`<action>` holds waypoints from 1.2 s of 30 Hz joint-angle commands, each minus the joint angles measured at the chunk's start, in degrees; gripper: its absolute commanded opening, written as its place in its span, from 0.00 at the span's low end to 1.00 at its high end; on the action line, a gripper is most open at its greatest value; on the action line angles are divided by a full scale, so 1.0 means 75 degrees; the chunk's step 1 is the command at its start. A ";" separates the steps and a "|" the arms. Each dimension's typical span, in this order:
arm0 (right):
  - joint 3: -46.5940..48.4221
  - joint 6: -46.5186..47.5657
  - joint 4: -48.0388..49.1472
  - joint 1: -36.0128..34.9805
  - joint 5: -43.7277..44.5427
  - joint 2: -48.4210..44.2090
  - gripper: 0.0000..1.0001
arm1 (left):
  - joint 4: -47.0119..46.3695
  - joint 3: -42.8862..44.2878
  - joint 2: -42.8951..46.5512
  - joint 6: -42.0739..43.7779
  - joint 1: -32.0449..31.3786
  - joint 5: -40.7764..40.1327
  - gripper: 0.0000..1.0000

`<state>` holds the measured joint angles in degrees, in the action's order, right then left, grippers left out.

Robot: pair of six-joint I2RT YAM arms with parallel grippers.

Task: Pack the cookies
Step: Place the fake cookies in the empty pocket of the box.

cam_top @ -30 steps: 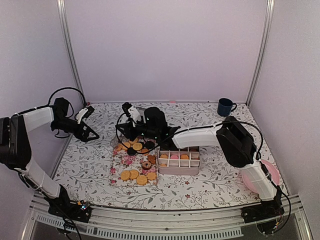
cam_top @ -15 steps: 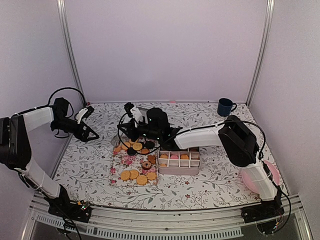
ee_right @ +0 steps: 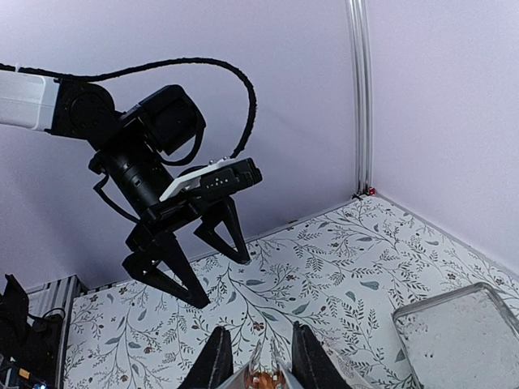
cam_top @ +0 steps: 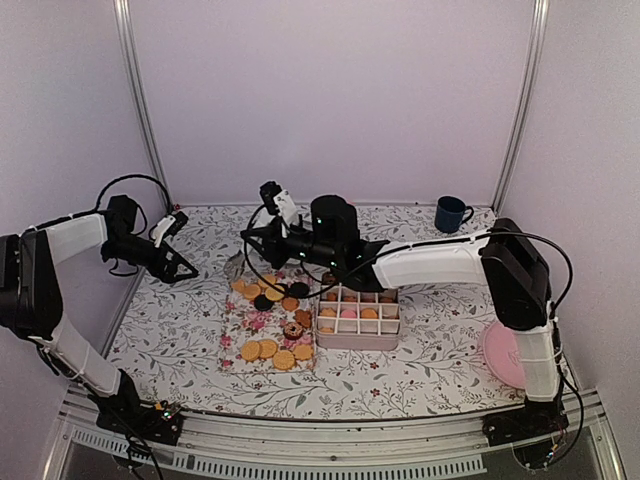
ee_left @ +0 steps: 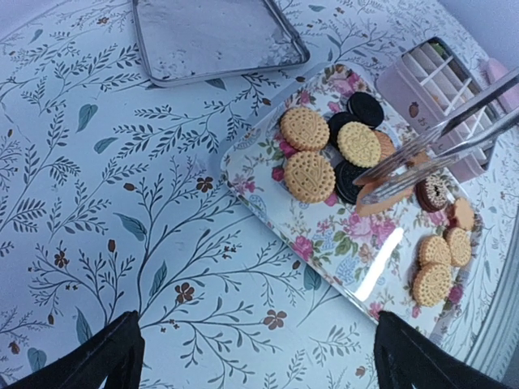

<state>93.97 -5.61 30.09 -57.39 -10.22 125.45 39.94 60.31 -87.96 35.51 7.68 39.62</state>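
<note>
Golden and dark round cookies [cam_top: 268, 292] lie on a flowered tray [cam_top: 240, 335], with more cookies [ee_left: 310, 175] showing in the left wrist view. My right gripper [cam_top: 258, 240] hangs over the tray's far end, shut on metal tongs [ee_left: 454, 134]. The tongs pinch one golden cookie [ee_left: 375, 197] just above the tray. That cookie [ee_right: 272, 378] shows between my right gripper's [ee_right: 263, 361] fingers. A pink divided box [cam_top: 358, 322] beside the tray holds a few cookies. My left gripper [cam_top: 185, 268] is open and empty over the cloth, left of the tray, and is also seen in the right wrist view [ee_right: 220, 279] and its own view [ee_left: 263, 356].
A shallow metal tray lies on the flowered cloth behind the cookie tray. A blue mug [cam_top: 452, 213] stands at the back right. A pink plate [cam_top: 505, 355] sits at the right edge, by my right arm's base.
My right arm rose and drew back to the right from the tray's cookies, its jaws closing further on the tongs. My left arm stayed still.
</note>
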 commanded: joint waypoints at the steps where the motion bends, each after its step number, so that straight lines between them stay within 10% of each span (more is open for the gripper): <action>1: -0.0630 -0.0074 0.0418 -0.0036 0.0118 -0.1046 0.00 | 0.0154 0.0193 0.0150 0.0010 0.0071 0.0144 0.99; 18: -0.5526 0.0175 -0.1562 -0.0024 0.1471 -0.6637 0.00 | 0.0130 0.0366 -0.0124 0.0081 0.0065 0.0462 0.99; 36: -0.6057 0.0609 -0.2276 -0.0018 0.1864 -0.6704 0.00 | 0.0123 0.0407 -0.0236 0.0082 0.0065 0.0401 0.99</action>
<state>49.06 -2.74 11.46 -57.39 1.72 74.28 40.82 62.22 -88.86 35.55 7.68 41.95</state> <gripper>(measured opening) 0.221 0.992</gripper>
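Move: With the right hand, already gripping the tongs and a brown cookie in their heads, aim for the compartment box: its middle is about 23 cm right, 5 cm back and 21 cm below. The flowered tray's middle is 5 cm back, 1 cm right and 23 cm below; the chocolate ring cookie on it, 7 cm back and 7 cm right. The silver tray is some 16 cm ahead, 4 cm right. From the idle left hand the box is about 39 cm right, 7 cm back, 10 cm below. Keep the right fingers shut on the tongs and swing them right some 20 cm and back about 9, from above the flowered tray to over the box. Arch up about 7 cm on the way, then sink most of that again, turning the hand slightly clockwise and tipping its fingers down so the tong heads dip towards the pockets. ##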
